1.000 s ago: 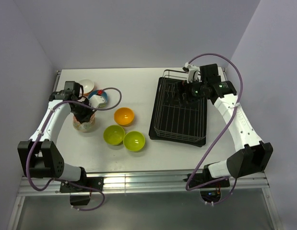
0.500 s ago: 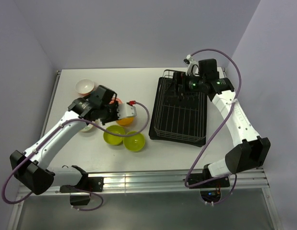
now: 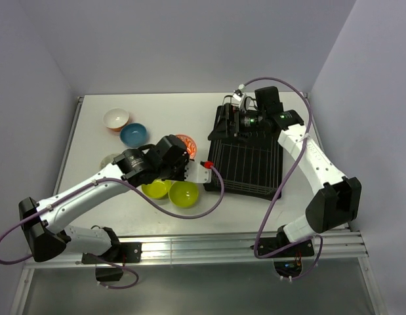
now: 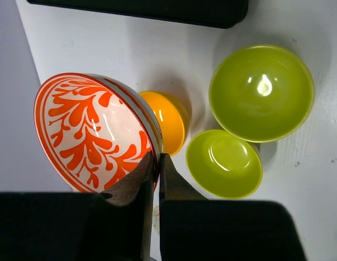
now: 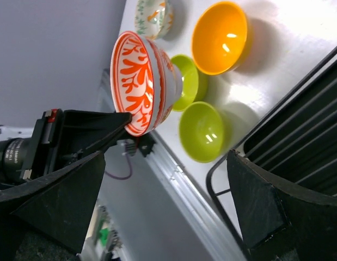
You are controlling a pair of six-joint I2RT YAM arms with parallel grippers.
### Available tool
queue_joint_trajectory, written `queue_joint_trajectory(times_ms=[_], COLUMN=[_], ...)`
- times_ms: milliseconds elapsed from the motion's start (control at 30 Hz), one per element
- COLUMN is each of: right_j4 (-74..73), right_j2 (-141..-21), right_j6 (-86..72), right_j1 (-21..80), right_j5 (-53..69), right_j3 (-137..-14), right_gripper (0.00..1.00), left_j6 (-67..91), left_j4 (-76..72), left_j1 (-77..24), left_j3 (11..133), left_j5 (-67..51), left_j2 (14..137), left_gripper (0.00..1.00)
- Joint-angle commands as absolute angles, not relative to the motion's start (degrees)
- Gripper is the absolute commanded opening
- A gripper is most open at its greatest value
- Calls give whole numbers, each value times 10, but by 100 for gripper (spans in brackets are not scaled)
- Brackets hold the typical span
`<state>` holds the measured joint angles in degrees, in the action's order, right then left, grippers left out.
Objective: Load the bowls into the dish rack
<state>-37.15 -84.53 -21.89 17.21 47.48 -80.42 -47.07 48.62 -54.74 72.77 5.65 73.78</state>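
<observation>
My left gripper (image 4: 157,157) is shut on the rim of a white bowl with an orange-red leaf pattern (image 4: 92,130) and holds it tilted above the table. In the top view this bowl (image 3: 185,140) hangs just left of the black wire dish rack (image 3: 245,157). Below it lie the orange bowl (image 4: 168,122) and two lime green bowls (image 4: 261,92) (image 4: 225,163). A blue bowl (image 3: 134,134), a salmon-rimmed white bowl (image 3: 115,119) and a cream marked bowl (image 3: 109,160) sit at the left. My right gripper (image 5: 163,217) is open and empty over the rack's far left corner (image 3: 233,121).
The rack's near left corner (image 5: 315,125) shows in the right wrist view, with the table's front rail (image 5: 173,185) beyond it. The left arm's purple cable (image 3: 216,197) loops over the table in front of the rack.
My left arm has swung right from the table's left side, carrying the patterned bowl up beside the rack. My right gripper has shifted left along the rack's far end.
</observation>
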Motion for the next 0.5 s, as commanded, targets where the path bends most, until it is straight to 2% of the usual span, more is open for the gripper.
queue_joint_trajectory(times_ms=[0, 467], right_j4=[-330, -252], right_j2=[-845, -871], right_j6=[-279, -382], right_j1=[185, 217], right_j5=[516, 606], right_j3=[-802, -795], right_gripper=[100, 100], left_j6=[-470, -446], left_j4=[416, 389], left_j1=[-553, -565], left_j3=[767, 818], left_j5=[91, 74], left_j2=[730, 725], left_gripper=[0, 0])
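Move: The red-patterned bowl hangs by its rim in the left fingers, its middle about 5 cm ahead of them and level. From the open right gripper that bowl is some 10 cm left, 3 cm back and 5 cm lower; the dish rack's middle lies about 10 cm right, 2 cm ahead, 22 cm down. From the left hand, some 18 cm down, the orange bowl is 7 cm ahead, 8 cm left; the nearer green bowl 5 cm back, 3 cm left. Keep the left gripper shut on the patterned bowl's rim and lift it about 6 cm, easing a little right towards the right gripper while the fingertips tip up some 10 degrees. Meanwhile bring the right gripper, still wide open, about 4 cm left and a couple back towards the bowl's rim, tilting its fingertips upwards; don't close yet. ##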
